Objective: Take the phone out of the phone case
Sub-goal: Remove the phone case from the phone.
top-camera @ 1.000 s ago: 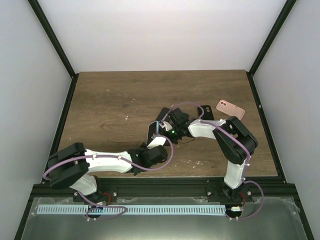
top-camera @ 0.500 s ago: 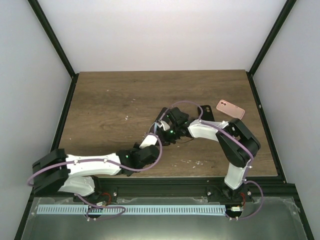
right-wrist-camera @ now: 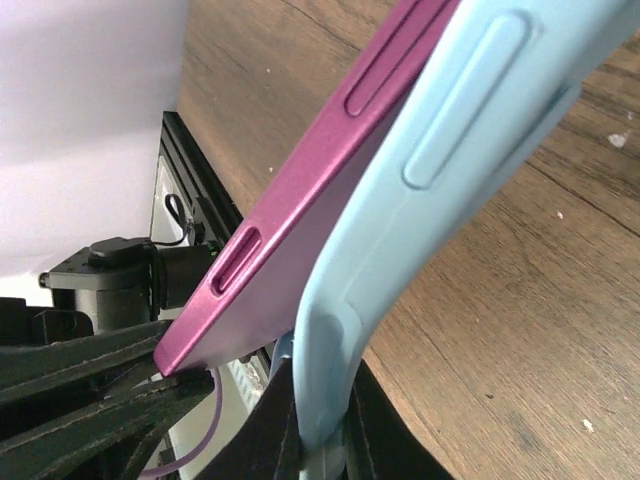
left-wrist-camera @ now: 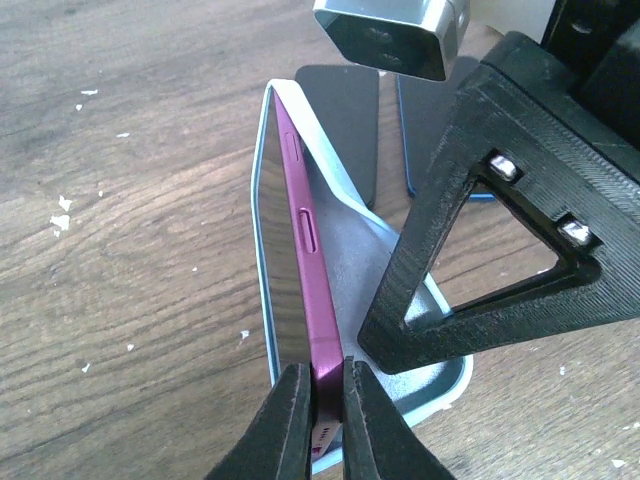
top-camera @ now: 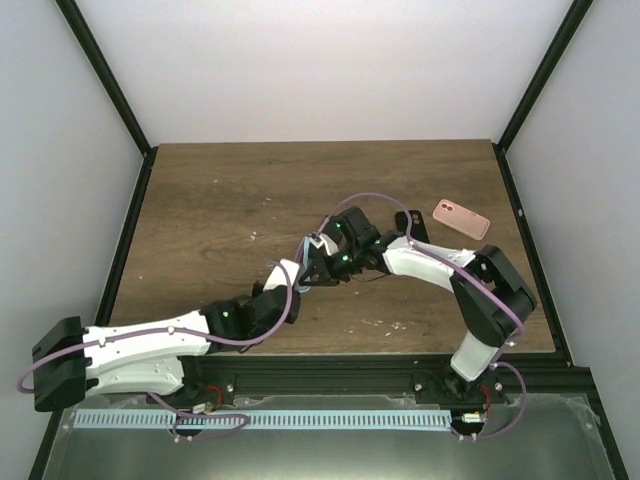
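Observation:
A magenta phone [left-wrist-camera: 305, 230] stands on edge, partly peeled out of a light blue phone case [left-wrist-camera: 352, 205]. My left gripper [left-wrist-camera: 322, 375] is shut on the phone's lower corner. My right gripper [right-wrist-camera: 320, 440] is shut on the rim of the case [right-wrist-camera: 440, 170], and the phone [right-wrist-camera: 330, 170] angles away from the case on its left. In the top view both grippers meet at mid-table, the left gripper [top-camera: 303, 268] just below and left of the right gripper [top-camera: 322, 250], with the case [top-camera: 309, 246] a pale sliver between them.
A pink phone [top-camera: 461, 219] lies flat at the back right of the wooden table [top-camera: 220, 220]. A dark flat phone [left-wrist-camera: 345, 110] and a blue-edged one [left-wrist-camera: 430, 140] lie just behind the held phone. The right arm's finger frame [left-wrist-camera: 480, 210] crowds the case.
The left arm has drawn back, carrying its gripper up and left. The phone and case have shifted slightly farther back.

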### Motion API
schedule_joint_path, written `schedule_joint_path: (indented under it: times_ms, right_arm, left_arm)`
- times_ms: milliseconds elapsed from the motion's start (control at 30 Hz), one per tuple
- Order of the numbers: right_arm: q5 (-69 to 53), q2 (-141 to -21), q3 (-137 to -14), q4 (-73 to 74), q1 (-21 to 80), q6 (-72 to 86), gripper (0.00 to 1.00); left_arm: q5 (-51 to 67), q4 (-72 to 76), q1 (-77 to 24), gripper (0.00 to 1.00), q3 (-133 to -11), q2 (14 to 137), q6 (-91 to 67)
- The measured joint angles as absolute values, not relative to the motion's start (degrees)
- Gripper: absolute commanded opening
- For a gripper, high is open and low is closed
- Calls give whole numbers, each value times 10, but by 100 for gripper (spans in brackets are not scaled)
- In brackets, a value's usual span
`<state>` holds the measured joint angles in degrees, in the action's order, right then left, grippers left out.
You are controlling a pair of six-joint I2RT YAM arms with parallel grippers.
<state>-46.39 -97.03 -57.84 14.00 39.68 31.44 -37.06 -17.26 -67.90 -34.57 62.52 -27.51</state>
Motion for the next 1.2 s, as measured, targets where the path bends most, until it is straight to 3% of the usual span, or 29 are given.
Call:
schedule_joint_path:
  times_ms: [533, 800, 1000, 1200]
  right_arm:
    - [-439, -895, -581, 165, 388, 216, 1]
    - [-290, -869, -582, 246, 271, 96, 1]
    - [-273, -757, -564, 210, 265, 55, 1]
    - [-243, -650, -457, 114, 191, 6, 1]
  left_arm:
    - [-366, -170, -674, 0, -346, 540, -273]
    - [-431, -236, -628, 0, -328, 467, -269]
    - [-431, -216, -595, 0, -311, 510, -241]
    - [-448, -197, -588, 0, -321, 629, -227]
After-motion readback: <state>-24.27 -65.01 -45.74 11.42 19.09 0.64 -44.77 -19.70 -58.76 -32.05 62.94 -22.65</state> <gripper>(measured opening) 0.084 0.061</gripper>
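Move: The left hand holds the purple phone by its near end; the blue case, still around part of it, is centred about 6 cm ahead, 4 cm right and about level. From the right hand, which grips the case's edge, the phone's middle is some 3 cm ahead, 4 cm left and slightly higher. On the table about 12 cm below the right hand lie a black phone, 17 cm ahead and 5 right, and a blue-edged phone, 14 ahead and 13 right. Still pinching phone and case, both hands rise together about 4 cm, then part and pull the case off the phone. The right hand darts forward and right, then climbs, ending about 16 cm to the right while rolling some 50 degrees so the case's far end tips up; the left moves left about 7 cm, then sinks, keeping the phone. ##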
